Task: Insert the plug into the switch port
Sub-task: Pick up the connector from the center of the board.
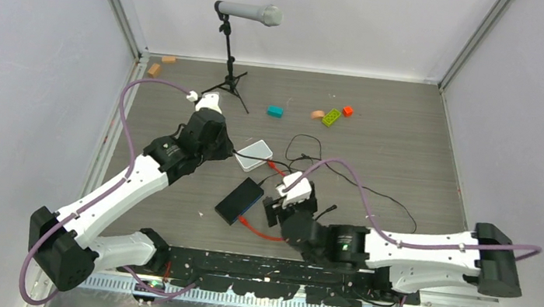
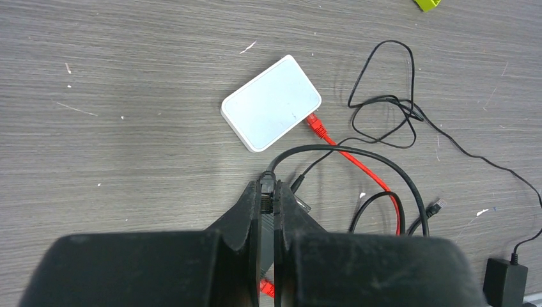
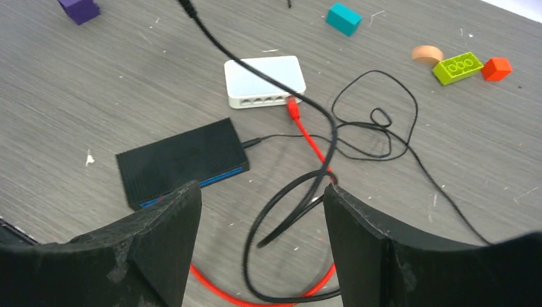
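Observation:
The flat black switch (image 1: 239, 200) lies mid-table, and the ports sit along its blue edge (image 3: 214, 178). The thin red cable (image 1: 263, 235) runs from the white box (image 1: 254, 154) round to the switch's near end. Its plug (image 1: 243, 219) lies there against the switch; I cannot tell whether it is seated. A sliver of that plug (image 2: 267, 288) shows beneath my left fingers. My left gripper (image 2: 268, 188) is shut on a black cable's connector, above the switch. My right gripper (image 3: 261, 192) hangs open over loops of black cable (image 3: 281, 211), holding nothing.
The red cable's other plug (image 2: 313, 125) sits in the white box (image 2: 270, 102). Thin black wire (image 2: 383, 109) tangles to the right, ending in a black adapter (image 2: 505, 275). A microphone stand (image 1: 230, 62) and toy blocks (image 1: 332, 117) stand at the back.

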{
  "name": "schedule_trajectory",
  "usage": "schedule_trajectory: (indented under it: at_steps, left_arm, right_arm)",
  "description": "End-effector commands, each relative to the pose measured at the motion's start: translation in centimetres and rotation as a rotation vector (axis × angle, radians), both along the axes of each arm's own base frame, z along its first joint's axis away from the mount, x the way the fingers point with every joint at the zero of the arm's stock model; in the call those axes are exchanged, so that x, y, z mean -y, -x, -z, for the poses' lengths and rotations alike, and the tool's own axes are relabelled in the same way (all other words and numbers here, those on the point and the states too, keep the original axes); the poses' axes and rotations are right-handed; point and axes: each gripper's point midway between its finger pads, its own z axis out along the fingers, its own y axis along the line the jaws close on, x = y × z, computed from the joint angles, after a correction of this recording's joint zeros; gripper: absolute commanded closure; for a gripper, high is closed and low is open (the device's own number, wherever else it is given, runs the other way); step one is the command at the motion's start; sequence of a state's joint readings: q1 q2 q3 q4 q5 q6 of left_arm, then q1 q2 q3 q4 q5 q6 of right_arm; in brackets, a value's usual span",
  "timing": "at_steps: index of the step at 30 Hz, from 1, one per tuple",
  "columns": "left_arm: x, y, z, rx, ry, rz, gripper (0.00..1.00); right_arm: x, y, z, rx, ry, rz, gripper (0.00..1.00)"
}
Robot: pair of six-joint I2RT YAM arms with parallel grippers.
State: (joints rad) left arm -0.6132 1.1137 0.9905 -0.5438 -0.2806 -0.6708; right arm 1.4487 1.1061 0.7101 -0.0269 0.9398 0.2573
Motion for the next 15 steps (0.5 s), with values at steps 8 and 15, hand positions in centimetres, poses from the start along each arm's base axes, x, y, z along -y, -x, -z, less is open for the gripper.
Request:
schedule_trajectory:
  at_steps: [8,15]
  left_arm:
    - [-0.1,-0.1,-1.3,0.051,0.044,-0.018,1.0]
    - [0.0,0.2,-1.2,0.048,0.06,-0.018,1.0]
  right_arm:
    - [-0.8,0.6,3.9,-0.049,-0.08,0.251,0.24]
    - [-1.1,-0.6,9.6,-0.174,-0.059,0.279,0.25]
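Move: The free black plug lies on the board some 13 cm to the right of my right hand, about 5 cm farther out and roughly 18 cm below it. Left of this hand, about 11 cm over and 5 cm ahead, is the black box; the white switch sits about 18 cm ahead and 9 cm left. From my left hand, the same plug is about 26 cm right, 6 cm back and 19 cm down. I sink my right hand about 8 cm towards the board and the free plug, after a brief shift of a centimetre or so back and left. As I go down, I swing the fingers some 10 degrees clockwise and tip them slightly down, keeping them wide open behind the loop of black cable. My left hand stays put, its shut fingers keeping hold of the cable's other end. ##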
